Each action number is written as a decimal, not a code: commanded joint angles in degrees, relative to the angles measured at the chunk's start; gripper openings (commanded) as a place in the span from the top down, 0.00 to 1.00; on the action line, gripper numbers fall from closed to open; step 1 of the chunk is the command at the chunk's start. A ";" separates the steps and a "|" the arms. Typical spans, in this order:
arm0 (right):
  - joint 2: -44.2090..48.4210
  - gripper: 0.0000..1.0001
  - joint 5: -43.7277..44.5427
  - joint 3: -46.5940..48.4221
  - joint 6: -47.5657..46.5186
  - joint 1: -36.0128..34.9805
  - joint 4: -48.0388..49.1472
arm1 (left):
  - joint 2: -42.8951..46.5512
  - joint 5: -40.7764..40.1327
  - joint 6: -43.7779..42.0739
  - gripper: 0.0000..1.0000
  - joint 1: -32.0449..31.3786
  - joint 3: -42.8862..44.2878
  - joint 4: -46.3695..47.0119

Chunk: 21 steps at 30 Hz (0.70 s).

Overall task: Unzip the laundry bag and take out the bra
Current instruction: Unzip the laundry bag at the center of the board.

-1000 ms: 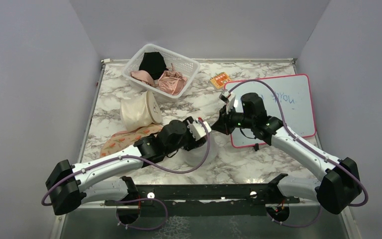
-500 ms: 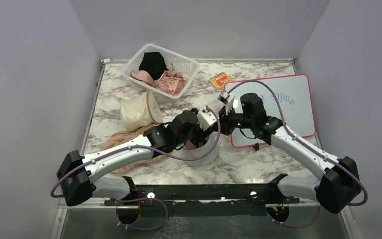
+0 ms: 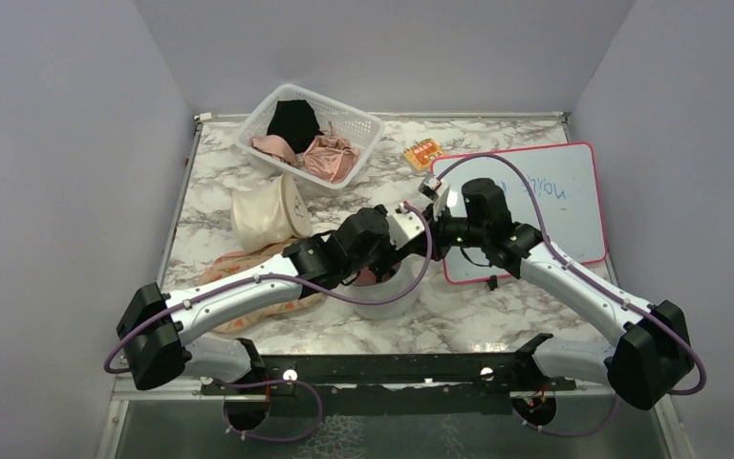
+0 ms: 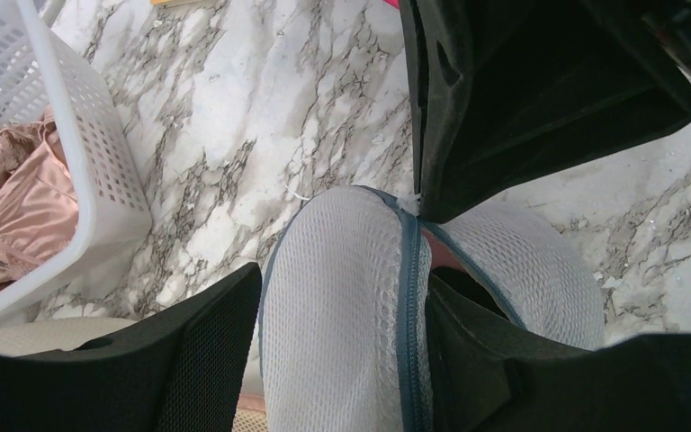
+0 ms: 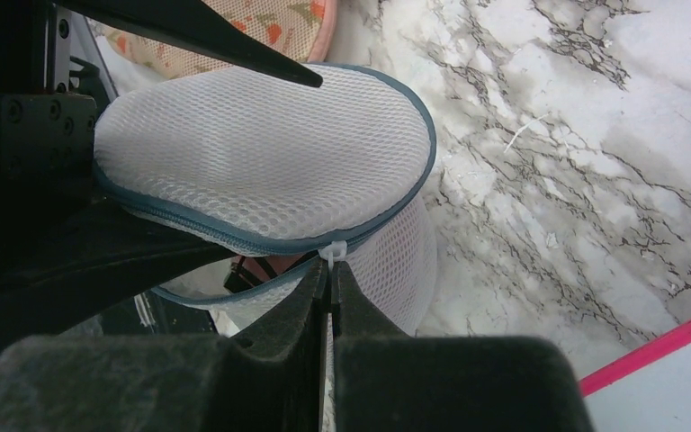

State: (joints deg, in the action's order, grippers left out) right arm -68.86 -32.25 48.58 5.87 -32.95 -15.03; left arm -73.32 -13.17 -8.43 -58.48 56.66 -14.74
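The laundry bag point(image 3: 392, 292) stands at mid table, a round white mesh drum with a grey-blue zip. Its lid point(image 5: 261, 153) is lifted and the zip point(image 4: 407, 297) is partly undone. Pink fabric with a dark strap, the bra point(image 5: 261, 267), shows through the gap. My right gripper point(image 5: 331, 270) is shut on the white zip pull point(image 5: 333, 250) at the bag's far edge. My left gripper point(image 4: 342, 279) is open and straddles the lid: one finger point(image 4: 198, 360) outside it, the other finger point(image 4: 495, 360) in the opening.
A white basket point(image 3: 251, 124) of clothes stands at the back left. A cream cylindrical bag point(image 3: 263, 215) and a flat peach floral pouch point(image 3: 234, 270) lie left of the laundry bag. A pink-framed whiteboard point(image 3: 559, 206) lies right, an orange box point(image 3: 423, 153) behind it.
My left arm has reached forward and to the right, bringing its gripper over the bag's lid. The right arm has stayed put, holding the zip pull.
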 commanded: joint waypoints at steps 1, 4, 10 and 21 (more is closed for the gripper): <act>-0.04 0.99 -2.05 1.79 -0.21 -0.30 0.94 | -1.33 -2.43 -2.10 0.49 -0.28 2.25 -0.10; 0.17 0.99 -2.58 1.70 0.28 -0.36 1.41 | -1.15 -2.81 -2.08 0.60 -0.32 1.90 -0.03; 0.31 0.99 -0.02 0.97 0.60 -0.34 2.15 | 1.87 -2.34 -4.32 0.90 -0.58 -0.97 2.09; -3.34 0.99 -0.69 1.46 0.37 -0.36 6.67 | 15.93 6.43 -16.65 1.00 -1.02 -10.06 9.07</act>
State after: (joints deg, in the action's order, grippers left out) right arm -69.91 -32.64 48.60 6.63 -33.45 -11.60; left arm -62.46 -10.37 -19.86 -59.35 47.48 -10.90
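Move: The laundry bag's zip edge along its lid already lies between the left hand's parted fingers, about 1 cm back and 1 cm right of the hand point and level with it. The white zip tab is some 4 cm to the right, 1 cm farther out and 1 cm lower. The bra sits about 4 cm back, 2 cm left and 7 cm below, inside the bag. The right hand already pinches the tab; from it the zip edge is roughly 3 cm left, 2 cm back and 1 cm higher. Nearly still at first, the left hand shuts its half-open fingers on the lid's zip edge, then draws it back and to the left, away from the white tab, some 3 cm with a slight late rise, turning about 10 degrees clockwise as the fingertips tilt up about as much. The right hand keeps its pinch on the tab as the counter-hold and shifts about 1 cm left. ##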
